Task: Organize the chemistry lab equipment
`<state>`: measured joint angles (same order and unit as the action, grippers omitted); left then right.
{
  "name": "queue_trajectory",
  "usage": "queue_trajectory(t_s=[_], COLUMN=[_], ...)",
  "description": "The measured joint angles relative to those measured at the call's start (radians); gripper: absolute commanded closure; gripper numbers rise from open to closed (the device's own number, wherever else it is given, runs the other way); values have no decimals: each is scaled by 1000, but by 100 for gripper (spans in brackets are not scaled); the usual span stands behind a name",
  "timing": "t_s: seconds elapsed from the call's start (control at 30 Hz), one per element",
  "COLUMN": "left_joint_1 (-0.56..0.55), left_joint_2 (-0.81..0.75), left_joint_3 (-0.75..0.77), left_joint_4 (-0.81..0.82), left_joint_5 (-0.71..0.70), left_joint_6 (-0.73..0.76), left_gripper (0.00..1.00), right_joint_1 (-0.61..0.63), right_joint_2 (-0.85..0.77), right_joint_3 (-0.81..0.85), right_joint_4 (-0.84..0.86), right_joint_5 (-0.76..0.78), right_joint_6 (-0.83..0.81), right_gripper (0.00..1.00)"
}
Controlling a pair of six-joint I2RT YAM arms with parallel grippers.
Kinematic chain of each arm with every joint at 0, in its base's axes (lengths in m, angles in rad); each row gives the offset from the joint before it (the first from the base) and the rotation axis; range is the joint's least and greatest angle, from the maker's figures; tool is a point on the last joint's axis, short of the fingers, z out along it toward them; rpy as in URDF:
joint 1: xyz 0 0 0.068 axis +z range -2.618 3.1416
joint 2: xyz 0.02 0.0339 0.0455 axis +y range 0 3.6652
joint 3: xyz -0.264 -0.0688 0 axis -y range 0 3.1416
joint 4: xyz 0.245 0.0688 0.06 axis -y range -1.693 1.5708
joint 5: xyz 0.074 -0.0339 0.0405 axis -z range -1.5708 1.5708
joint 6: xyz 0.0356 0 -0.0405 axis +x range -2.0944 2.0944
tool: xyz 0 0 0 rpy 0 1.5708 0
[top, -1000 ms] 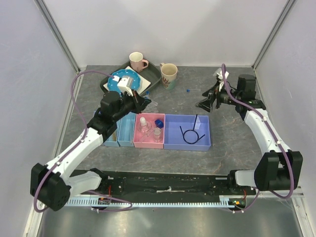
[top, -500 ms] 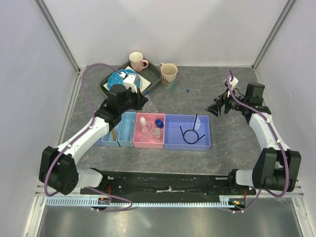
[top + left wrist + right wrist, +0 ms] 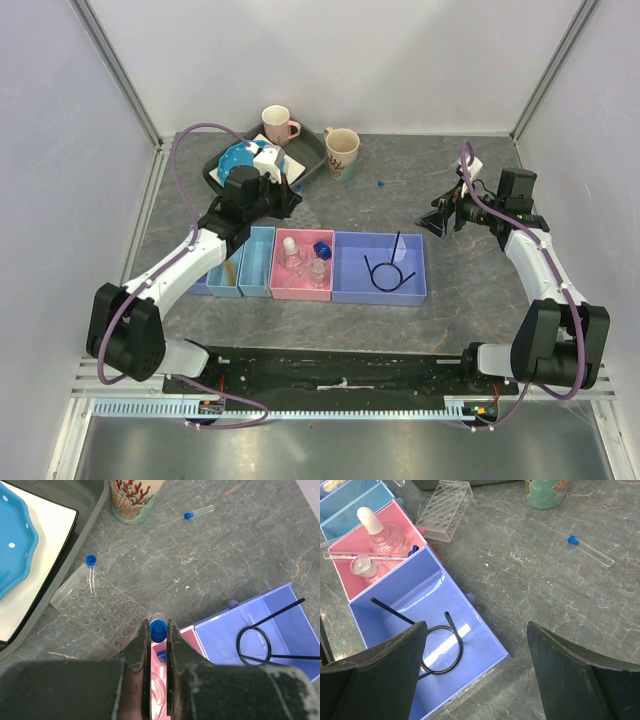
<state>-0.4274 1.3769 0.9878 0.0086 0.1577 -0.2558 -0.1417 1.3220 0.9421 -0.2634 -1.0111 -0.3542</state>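
My left gripper (image 3: 159,630) is shut on a small blue-capped clear tube (image 3: 159,628), held above the far edge of the pink bin (image 3: 186,630); in the top view it (image 3: 286,198) is beside the clear welled tray (image 3: 304,209). The welled tray (image 3: 100,611) lies on the table with another blue-capped tube (image 3: 90,571) on it. A third blue-capped tube (image 3: 198,513) lies loose on the table. The pink bin (image 3: 342,550) holds small clear bottles (image 3: 376,530). The black looped wire (image 3: 439,652) lies in the purple bin (image 3: 485,630). My right gripper (image 3: 476,627) is open and empty over that bin's right edge.
A dark tray (image 3: 312,152) at the back holds the blue dotted plate (image 3: 238,158). A pink mug (image 3: 278,124) and a beige mug (image 3: 342,150) stand near it. Two light-blue bins (image 3: 243,263) sit left of the pink bin.
My left arm has shifted back and right, its gripper staying near the welled tray. My right gripper pulled back to the right, then held still.
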Motion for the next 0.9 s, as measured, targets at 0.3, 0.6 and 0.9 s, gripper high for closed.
queue_trajectory(t_s=[0.3, 0.6, 0.9], left_joint_1=[1, 13, 21], left_joint_2=[35, 152, 291], left_joint_3=[1, 62, 134], left_joint_4=[11, 25, 46], left_joint_5=[0, -39, -130], left_joint_6=[0, 13, 28], left_gripper=[97, 97, 97], right_joint_1=[0, 0, 0], right_joint_2=[-7, -7, -7], right_joint_3=[0, 0, 0], right_joint_4=[0, 0, -8], right_joint_5=[-1, 1, 12], right_joint_6=[0, -5, -26], right_gripper=[12, 12, 12])
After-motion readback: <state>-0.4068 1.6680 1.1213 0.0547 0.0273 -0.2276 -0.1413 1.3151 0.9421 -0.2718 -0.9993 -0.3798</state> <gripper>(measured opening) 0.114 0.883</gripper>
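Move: The left hand holds a blue-capped test tube; the clear rack lies about 10 cm ahead of it and 17 cm lower. The tube already standing in the rack is some 15 cm ahead, 1 cm left. The pink box's middle is about 9 cm back and 3 cm right, while the plate on the tray is roughly 24 cm ahead and 13 cm left. From the right hand, the rack is around 13 cm ahead and 38 cm left, also below. Keeping its pinch on the blue cap, with the test tube hanging beneath, the left hand first sinks gently behind the pink box's far side, then speeds up forward and down together towards the clear rack, covering about 6 cm each way. Along the way the wrist turns some 10 degrees, swinging a little counter-clockwise and lifting its left side, and brings the tube over the near part of the rack. ##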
